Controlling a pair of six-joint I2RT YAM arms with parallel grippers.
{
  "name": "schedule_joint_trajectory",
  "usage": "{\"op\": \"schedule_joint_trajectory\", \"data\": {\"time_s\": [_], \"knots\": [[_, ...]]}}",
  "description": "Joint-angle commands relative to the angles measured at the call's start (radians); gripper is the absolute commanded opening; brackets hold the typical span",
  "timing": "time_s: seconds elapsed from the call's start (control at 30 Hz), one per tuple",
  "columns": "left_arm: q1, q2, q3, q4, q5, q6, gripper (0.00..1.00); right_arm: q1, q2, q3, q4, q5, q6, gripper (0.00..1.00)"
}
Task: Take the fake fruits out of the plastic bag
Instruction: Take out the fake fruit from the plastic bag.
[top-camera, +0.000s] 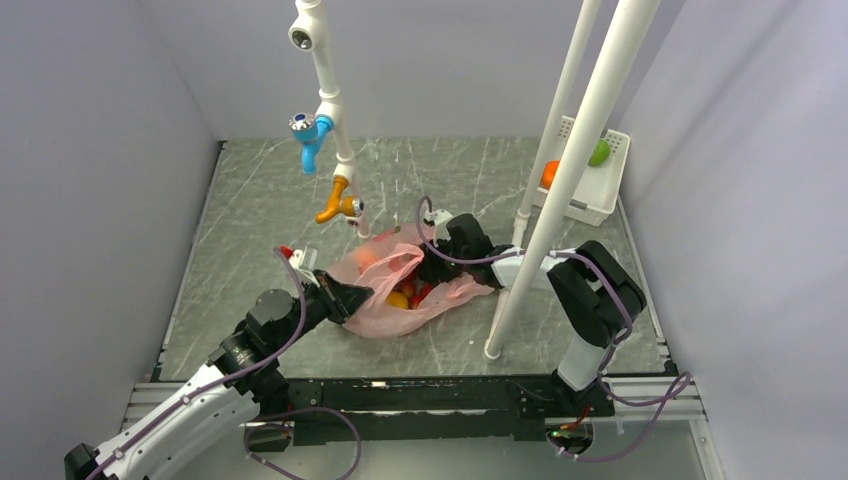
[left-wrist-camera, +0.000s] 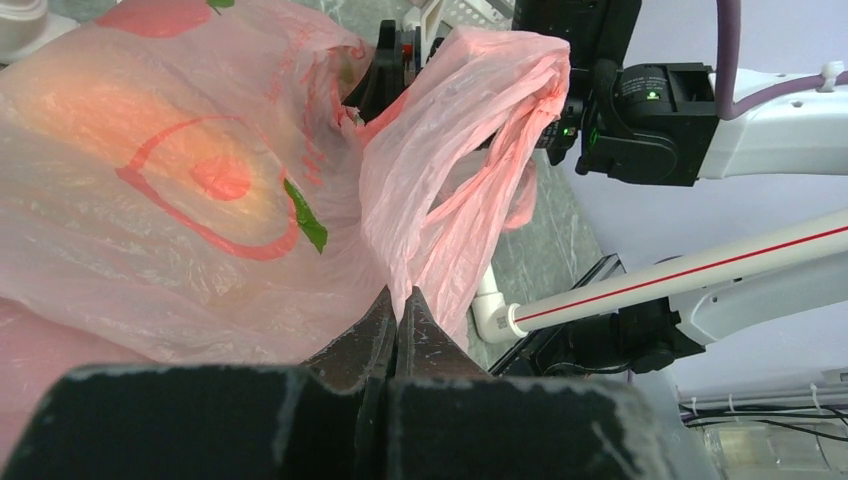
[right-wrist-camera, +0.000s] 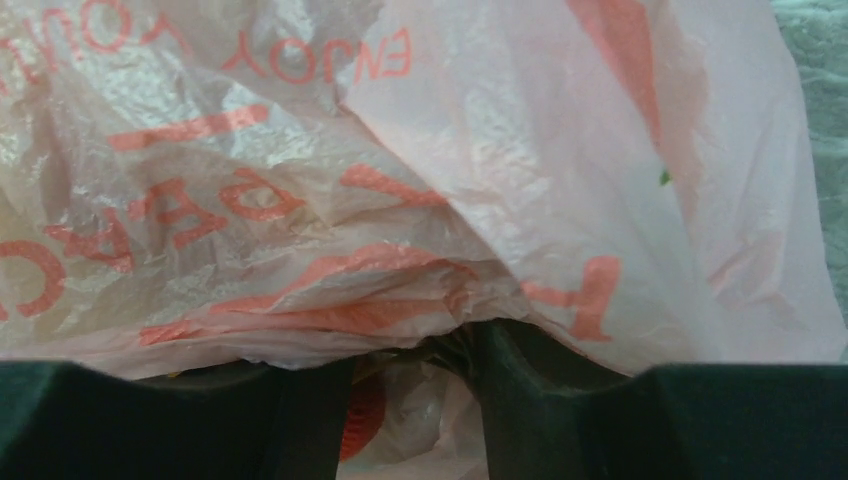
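The pink plastic bag lies crumpled mid-table with its mouth facing right. Through the film shows an orange fake fruit; a yellow one and red ones show in the open mouth. My left gripper is shut on the bag's near-left edge; in the left wrist view its tips pinch the film. My right gripper reaches into the bag's mouth. In the right wrist view its fingers stand apart, their tips hidden under the draped bag. Something red-orange shows between them.
A white slotted basket at the back right holds an orange fruit and a green one. Two white poles slant down just right of the bag. A white pipe with a blue tap and an orange tap hangs behind the bag.
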Motion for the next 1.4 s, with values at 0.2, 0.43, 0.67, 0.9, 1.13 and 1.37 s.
{"op": "schedule_joint_trajectory", "data": {"time_s": [0.2,0.43,0.67,0.9,1.13,1.37], "knots": [[0.003,0.074,0.049,-0.065,-0.059,-0.02,0.0,0.03,-0.125,-0.019,0.039,-0.076,0.089,0.21],[0.003,0.067,0.002,-0.02,-0.048,-0.052,0.0,0.03,-0.169,-0.022,0.081,-0.165,0.171,0.08],[0.002,0.058,0.01,-0.043,-0.05,-0.036,0.0,0.033,-0.197,-0.009,0.088,-0.236,0.264,0.0],[0.003,0.029,-0.019,-0.045,-0.051,-0.052,0.0,0.033,-0.243,0.036,0.069,-0.256,0.43,0.0],[0.002,-0.015,-0.012,-0.099,-0.095,-0.049,0.0,0.03,-0.271,0.039,0.068,-0.332,0.537,0.0],[0.004,-0.09,0.049,-0.185,-0.217,-0.019,0.0,0.015,-0.305,0.049,-0.091,-0.442,0.443,0.0]]}}
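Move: The right hand is already low inside the plastic bag's mouth, a dark narrow piece about 1 cm ahead, 1 cm left and 1 cm below its finger point. From that hand, the red fruit lies some 4 cm back and 2 cm left, the yellow fruit about 5 cm back and 5 cm left, both roughly level. The dark piece is some 8 cm ahead, 9 cm right and 15 cm below the left hand, which already pinches the bag. Right fingers close on the dark piece, rising about 12 cm and drawing back; left sinks 3 cm, keeping the bag. ##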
